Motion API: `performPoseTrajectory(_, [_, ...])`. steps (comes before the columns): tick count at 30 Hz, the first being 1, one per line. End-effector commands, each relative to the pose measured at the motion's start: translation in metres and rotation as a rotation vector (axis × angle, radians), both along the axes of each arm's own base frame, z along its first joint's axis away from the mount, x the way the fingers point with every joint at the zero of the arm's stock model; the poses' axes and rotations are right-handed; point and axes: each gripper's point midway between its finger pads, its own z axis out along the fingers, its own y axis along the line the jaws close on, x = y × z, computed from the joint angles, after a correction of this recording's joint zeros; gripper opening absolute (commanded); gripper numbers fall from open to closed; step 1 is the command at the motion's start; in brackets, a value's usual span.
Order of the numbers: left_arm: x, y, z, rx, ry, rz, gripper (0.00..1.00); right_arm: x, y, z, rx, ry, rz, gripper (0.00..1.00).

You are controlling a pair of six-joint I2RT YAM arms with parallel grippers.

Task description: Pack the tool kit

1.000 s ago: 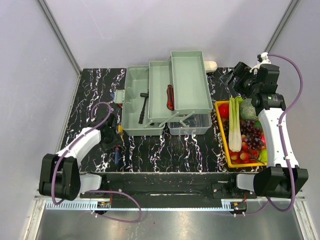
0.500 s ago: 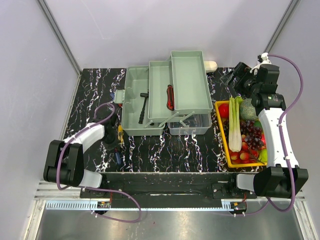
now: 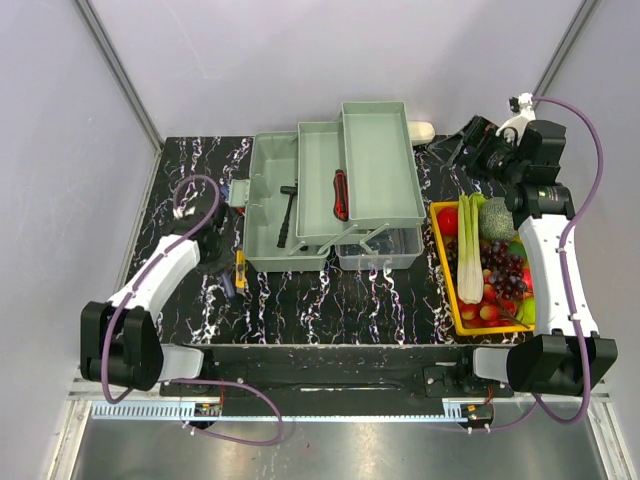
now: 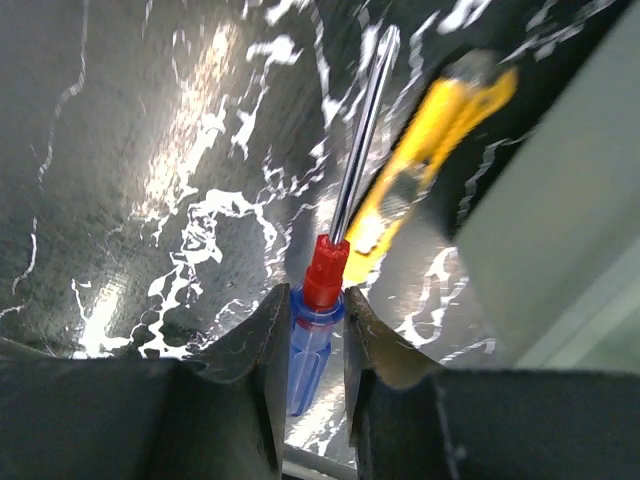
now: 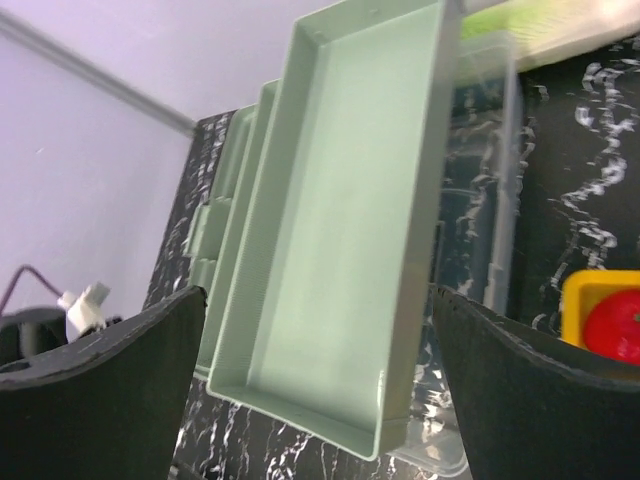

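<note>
The tool kit (image 3: 330,190) stands open at the table's back middle, its pale green trays (image 5: 340,230) fanned out. A black hammer (image 3: 288,215) lies in the left tray and a red-handled tool (image 3: 341,195) in the middle one. My left gripper (image 3: 224,272) (image 4: 312,312) is low beside the kit's left front corner, shut on the blue handle of a screwdriver (image 4: 312,335) with a red collar and a steel shaft pointing away. A yellow utility knife (image 4: 420,150) (image 3: 240,267) lies right beside it. My right gripper (image 3: 468,152) (image 5: 320,300) hovers open, off the kit's right side.
A yellow tray (image 3: 446,275) of vegetables and fruit sits at the right, under the right arm. A white object (image 3: 421,130) lies right of the kit's back end. The kit's grey wall (image 4: 560,220) is close to the right of the left gripper.
My left gripper has closed on the screwdriver's handle, and the screwdriver has been lifted and moved back a little. The left arm has swung further back. The right wrist has turned slightly.
</note>
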Motion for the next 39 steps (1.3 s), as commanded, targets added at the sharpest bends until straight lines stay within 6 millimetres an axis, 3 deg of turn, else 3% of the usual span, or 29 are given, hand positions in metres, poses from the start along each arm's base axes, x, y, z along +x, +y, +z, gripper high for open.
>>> performPoseTrajectory(1, [0.035, 0.004, 0.068, 0.028, -0.21, -0.017, 0.0, -0.007, 0.024, 0.039, 0.047, -0.135, 0.161, 0.99])
performPoseTrajectory(4, [0.055, -0.015, 0.109, -0.043, -0.3, -0.096, 0.0, -0.02, 0.05, 0.046, 0.093, -0.162, 0.327, 1.0])
performPoseTrajectory(7, [0.072, -0.043, 0.151, -0.113, -0.39, -0.177, 0.0, -0.036, 0.09, 0.05, 0.091, -0.191, 0.49, 0.99])
performPoseTrajectory(12, [0.09, -0.121, 0.213, -0.416, -0.517, -0.413, 0.0, -0.054, 0.15, 0.044, 0.091, -0.188, 0.663, 0.99])
performPoseTrajectory(13, [0.094, -0.14, 0.234, -0.496, -0.573, -0.471, 0.0, -0.058, 0.161, 0.042, 0.099, -0.184, 0.693, 0.99])
performPoseTrajectory(16, [0.1, -0.181, 0.277, -0.684, -0.663, -0.559, 0.0, -0.062, 0.183, 0.04, 0.112, -0.195, 0.733, 0.99])
performPoseTrajectory(21, [0.1, -0.233, 0.339, -0.969, -0.797, -0.626, 0.0, -0.055, 0.199, 0.036, 0.131, -0.184, 0.729, 0.98])
performPoseTrajectory(25, [0.097, -0.261, 0.36, -1.13, -0.81, -0.669, 0.0, -0.056, 0.211, 0.029, 0.136, -0.173, 0.753, 0.96])
performPoseTrajectory(32, [0.093, -0.284, 0.367, -1.212, -0.797, -0.703, 0.0, -0.057, 0.216, 0.027, 0.154, -0.151, 0.756, 0.91])
performPoseTrajectory(35, [0.092, -0.291, 0.363, -1.245, -0.775, -0.699, 0.0, -0.057, 0.217, 0.025, 0.157, -0.137, 0.767, 0.81])
performPoseTrajectory(39, [0.093, -0.295, 0.367, -1.281, -0.777, -0.712, 0.0, -0.061, 0.219, 0.022, 0.168, -0.124, 0.805, 0.57])
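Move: The left hand already grips the screwdriver; the right gripper it is taken to waits about 52 cm right, 14 cm ahead and 28 cm higher. From the left hand the red tool in the middle tray lies some 29 cm right, 16 cm ahead, 4 cm up, and the hammer 16 cm right, 17 cm ahead, 4 cm lower. From the right hand the screwdriver is about 52 cm left, 13 cm back, 28 cm below. Left swings the screwdriver some 30 cm up and right; right comes 20 cm left, fingers closing round its handle. ##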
